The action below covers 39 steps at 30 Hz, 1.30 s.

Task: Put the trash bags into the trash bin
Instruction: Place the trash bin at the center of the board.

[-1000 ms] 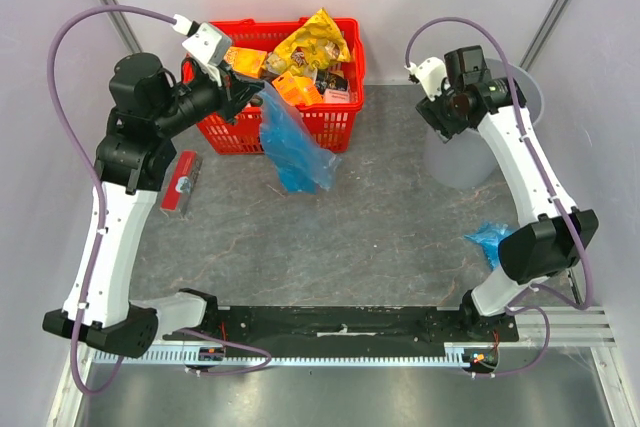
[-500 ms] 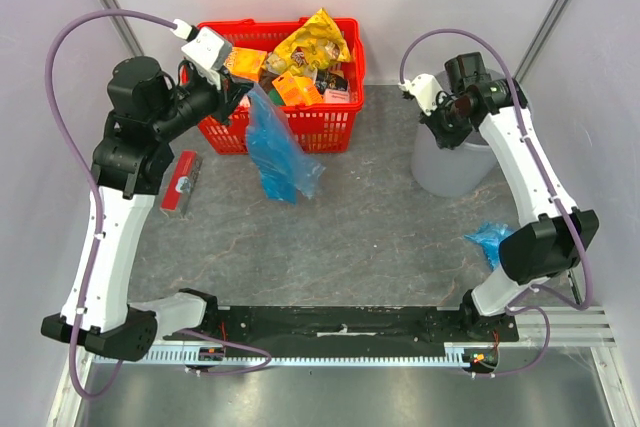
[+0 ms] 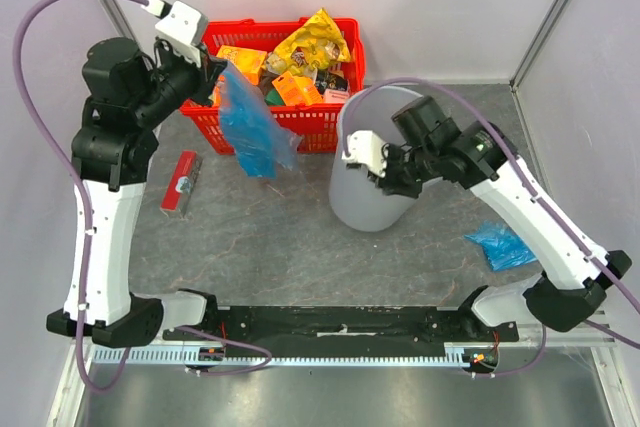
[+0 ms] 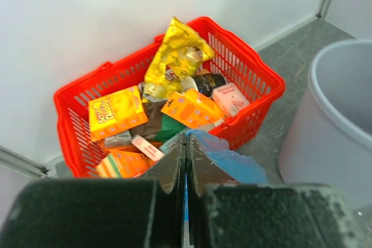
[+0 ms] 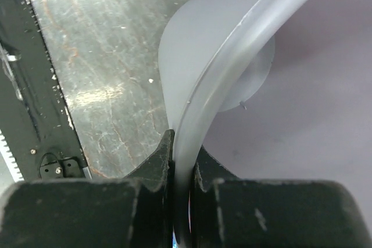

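Observation:
A bright-blue trash bag (image 3: 250, 127) hangs in front of the red basket, pinched at its top by my shut left gripper (image 3: 214, 73). In the left wrist view the film (image 4: 232, 164) bulges out to the right of the closed gripper (image 4: 186, 139). The light-grey trash bin (image 3: 360, 197) stands mid-table, and my right gripper (image 3: 388, 179) is shut on its rim. In the right wrist view the rim (image 5: 232, 56) runs between that gripper's (image 5: 183, 146) two fingers. A second blue bag (image 3: 500, 244) lies crumpled on the table at the right.
The red mesh basket (image 3: 320, 125) at the back holds a yellow snack packet (image 3: 315, 42) and orange boxes. A small red packet (image 3: 180, 180) lies on the table left of the hanging bag. White walls close in the back and sides.
My right gripper has closed on the bin's rim and pulled the bin from the right wall toward the table's middle. My left arm has moved up and left with the bag.

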Available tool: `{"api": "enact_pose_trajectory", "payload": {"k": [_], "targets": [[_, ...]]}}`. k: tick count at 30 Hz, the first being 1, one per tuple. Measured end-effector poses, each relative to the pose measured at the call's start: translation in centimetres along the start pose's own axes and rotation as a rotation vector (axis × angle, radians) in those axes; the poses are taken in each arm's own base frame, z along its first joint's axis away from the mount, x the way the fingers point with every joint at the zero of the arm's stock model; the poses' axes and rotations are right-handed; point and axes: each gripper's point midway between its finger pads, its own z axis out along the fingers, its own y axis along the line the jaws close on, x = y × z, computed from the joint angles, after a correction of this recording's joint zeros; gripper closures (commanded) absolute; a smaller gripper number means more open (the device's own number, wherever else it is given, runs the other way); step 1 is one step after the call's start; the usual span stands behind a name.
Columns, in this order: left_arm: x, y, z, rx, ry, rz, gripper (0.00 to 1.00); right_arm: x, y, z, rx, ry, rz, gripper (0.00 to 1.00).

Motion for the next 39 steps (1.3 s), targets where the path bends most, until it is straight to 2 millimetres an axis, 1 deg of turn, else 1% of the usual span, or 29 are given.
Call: {"api": "enact_pose_trajectory", "payload": {"k": [6, 9, 12, 15, 18, 19, 21, 25, 26, 27, 29, 31, 34, 39], "targets": [[-1.9, 3.0, -1.1, -0.093, -0.011, 0.006, 0.98, -1.1, 4.9, 2.6, -0.104, 0.044, -0.116, 1.00], [-3.1, 4.2, -1.7, -0.128, -0.027, 0.011, 0.98, -2.0, 7.2, 3.8, -0.139, 0.059, -0.191, 1.00], [-4.4, 4.7, -2.1, -0.139, -0.051, 0.018, 0.98, -3.4, 8.9, 4.9, -0.156, 0.046, -0.252, 1.00], [-5.3, 4.2, -2.3, -0.113, -0.076, 0.014, 0.98, -4.4, 9.8, 5.6, -0.157, 0.030, -0.290, 1.00], [-5.6, 3.3, -2.2, -0.062, -0.092, -0.009, 0.98, -5.0, 10.0, 6.3, -0.150, 0.024, -0.302, 0.99], [-5.9, 2.9, -2.1, -0.041, -0.102, -0.017, 0.98, -5.1, 10.0, 6.5, -0.145, 0.023, -0.304, 0.96], [-6.3, 2.2, -2.1, -0.007, -0.122, -0.032, 0.98, -5.3, 9.9, 6.9, -0.136, 0.025, -0.308, 0.88], [-8.1, 1.0, -2.4, 0.061, -0.184, -0.051, 0.98, -5.2, 9.7, 7.9, -0.117, 0.046, -0.303, 0.79], [-8.8, 0.7, -2.6, 0.077, -0.206, -0.055, 0.98, -5.2, 9.6, 8.2, -0.112, 0.050, -0.301, 0.77], [-9.8, 0.3, -2.9, 0.096, -0.243, -0.055, 0.98, -5.3, 9.4, 8.4, -0.103, 0.051, -0.300, 0.75], [-10.7, 0.1, -3.3, 0.106, -0.274, -0.053, 0.98, -5.5, 9.2, 8.7, -0.090, 0.050, -0.299, 0.71], [-12.3, -0.2, -3.9, 0.119, -0.328, -0.047, 0.98, -5.7, 9.0, 8.9, -0.078, 0.048, -0.299, 0.67], [-14.5, -0.2, -4.8, 0.117, -0.400, -0.040, 0.98, -5.7, 8.8, 9.2, -0.065, 0.055, -0.300, 0.65], [-19.2, -0.9, -6.4, 0.162, -0.559, -0.058, 0.98, -5.7, 8.6, 9.7, -0.054, 0.067, -0.302, 0.64]]}}
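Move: Ahead of the right hand, which grips its near rim, the trash bin has its middle about 10 cm out, 2 cm right and 12 cm down; the board centre lies roughly 6 cm ahead, 11 cm left and 29 cm below. The red basket is some 36 cm ahead, 21 cm left and 20 cm lower. From the left hand, holding a blue bag, the bin is level ahead, about 32 cm right and 33 cm below. Carrying the bin by its rim, the right hand swings left about 12 cm and back, easing slightly forward again late on, turns counter-clockwise some 15 degrees and sinks about 6 cm to the board centre, where its fingers part. The left keeps its bag, rising 19 cm: first drifting left, then right and back, fingers tipping up. ##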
